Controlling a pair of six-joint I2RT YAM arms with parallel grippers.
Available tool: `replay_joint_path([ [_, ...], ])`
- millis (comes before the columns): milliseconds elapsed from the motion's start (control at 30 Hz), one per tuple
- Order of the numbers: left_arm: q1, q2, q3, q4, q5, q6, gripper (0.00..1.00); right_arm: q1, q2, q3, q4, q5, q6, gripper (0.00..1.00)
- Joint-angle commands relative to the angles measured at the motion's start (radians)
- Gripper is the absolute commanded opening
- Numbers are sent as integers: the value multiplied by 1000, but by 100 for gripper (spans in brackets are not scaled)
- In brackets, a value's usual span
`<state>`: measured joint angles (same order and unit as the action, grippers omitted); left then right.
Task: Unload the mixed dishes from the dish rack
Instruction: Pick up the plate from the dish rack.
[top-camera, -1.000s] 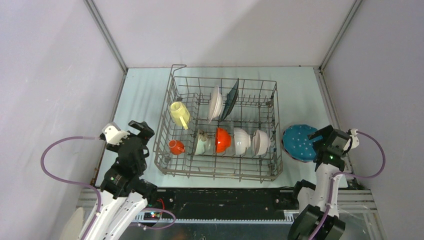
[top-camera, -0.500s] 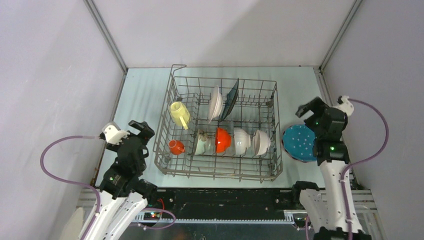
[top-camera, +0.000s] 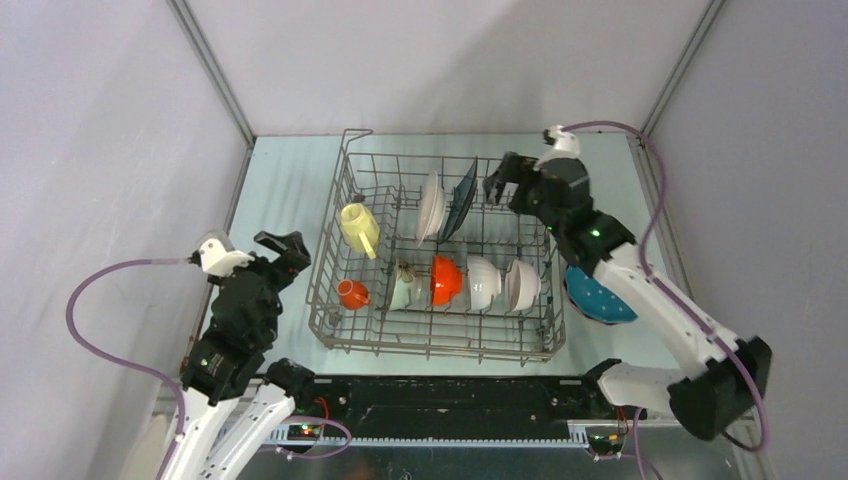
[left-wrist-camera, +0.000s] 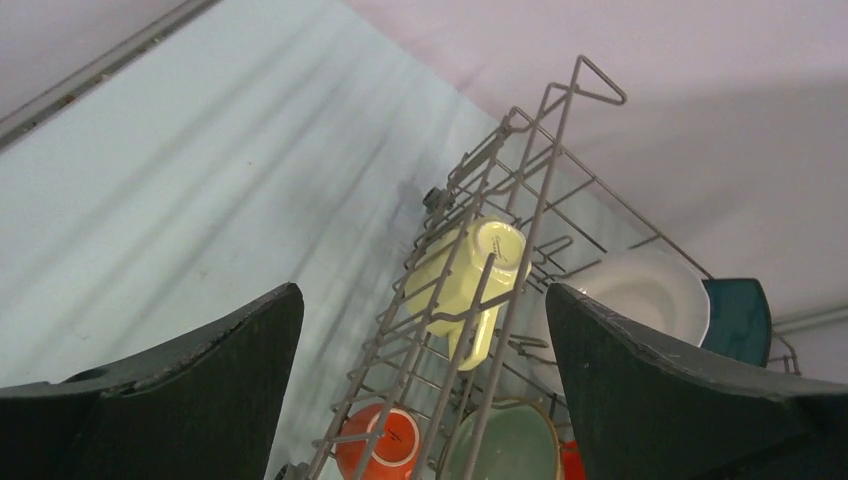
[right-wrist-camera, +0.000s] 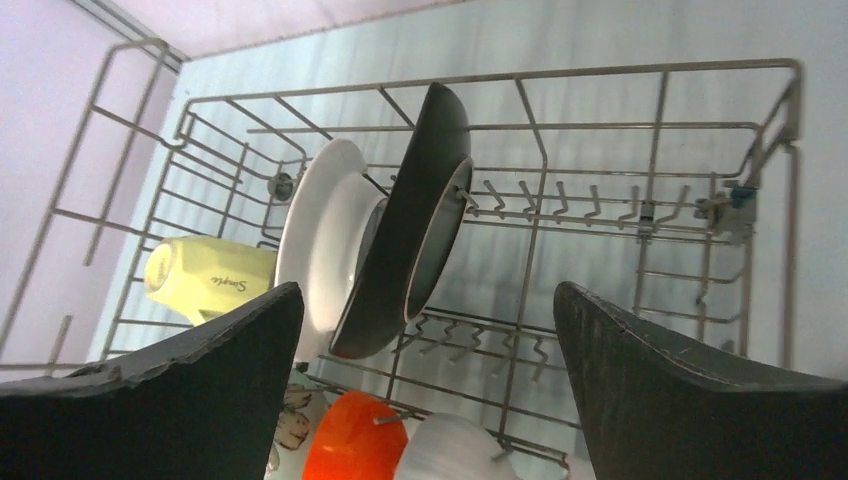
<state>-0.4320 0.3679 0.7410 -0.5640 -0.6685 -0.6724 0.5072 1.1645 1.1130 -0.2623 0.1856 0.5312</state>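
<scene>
The grey wire dish rack (top-camera: 430, 350) holds a white plate (top-camera: 431, 205) and a dark plate (top-camera: 462, 198) upright at the back, with a pale yellow cup (top-camera: 360, 228) to their left. Along the front row stand an orange mug (top-camera: 351, 293), a pale green bowl (top-camera: 405, 287), an orange bowl (top-camera: 446, 280) and two white bowls (top-camera: 483, 282). My right gripper (top-camera: 503, 180) hovers open over the rack's back right, facing the dark plate (right-wrist-camera: 415, 230). My left gripper (top-camera: 283, 250) is open outside the rack's left wall, near the yellow cup (left-wrist-camera: 465, 280).
A blue dotted plate (top-camera: 598, 295) lies on the table right of the rack, partly under my right arm. The rack's looped handle (left-wrist-camera: 585, 85) rises at its back left corner. Grey walls close in on three sides.
The right arm has swung from beside the blue plate up and left to above the rack's back right. The left arm has shifted only slightly. Both grippers stay open.
</scene>
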Motion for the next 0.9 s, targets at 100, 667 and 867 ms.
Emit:
replay_joint_path([
  [100, -4, 84, 2, -11, 76, 38, 98, 63, 245, 162, 76, 151, 10, 96],
  [667, -4, 136, -48, 57, 141, 71, 98, 114, 635, 401, 48, 181, 93, 81],
  [867, -4, 121, -53, 56, 135, 66, 98, 139, 636, 388, 22, 258, 140, 74],
])
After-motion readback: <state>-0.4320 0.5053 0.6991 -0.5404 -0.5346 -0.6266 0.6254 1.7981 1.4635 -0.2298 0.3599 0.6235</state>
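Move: The dark plate stands in the rack about 7 cm ahead of the right hand, 10 cm to its left and 17 cm below. The white plate stands 7 cm left of the dark plate and about 1 cm nearer; the orange bowl is some 17 cm nearer than the dark plate and 3 cm left. From the left hand, the dark plate lies about 20 cm ahead, 32 cm right and 16 cm below. Right hand dives 10 cm each down, forward and left, partly closing astride the dark plate; left sinks 4 cm. ##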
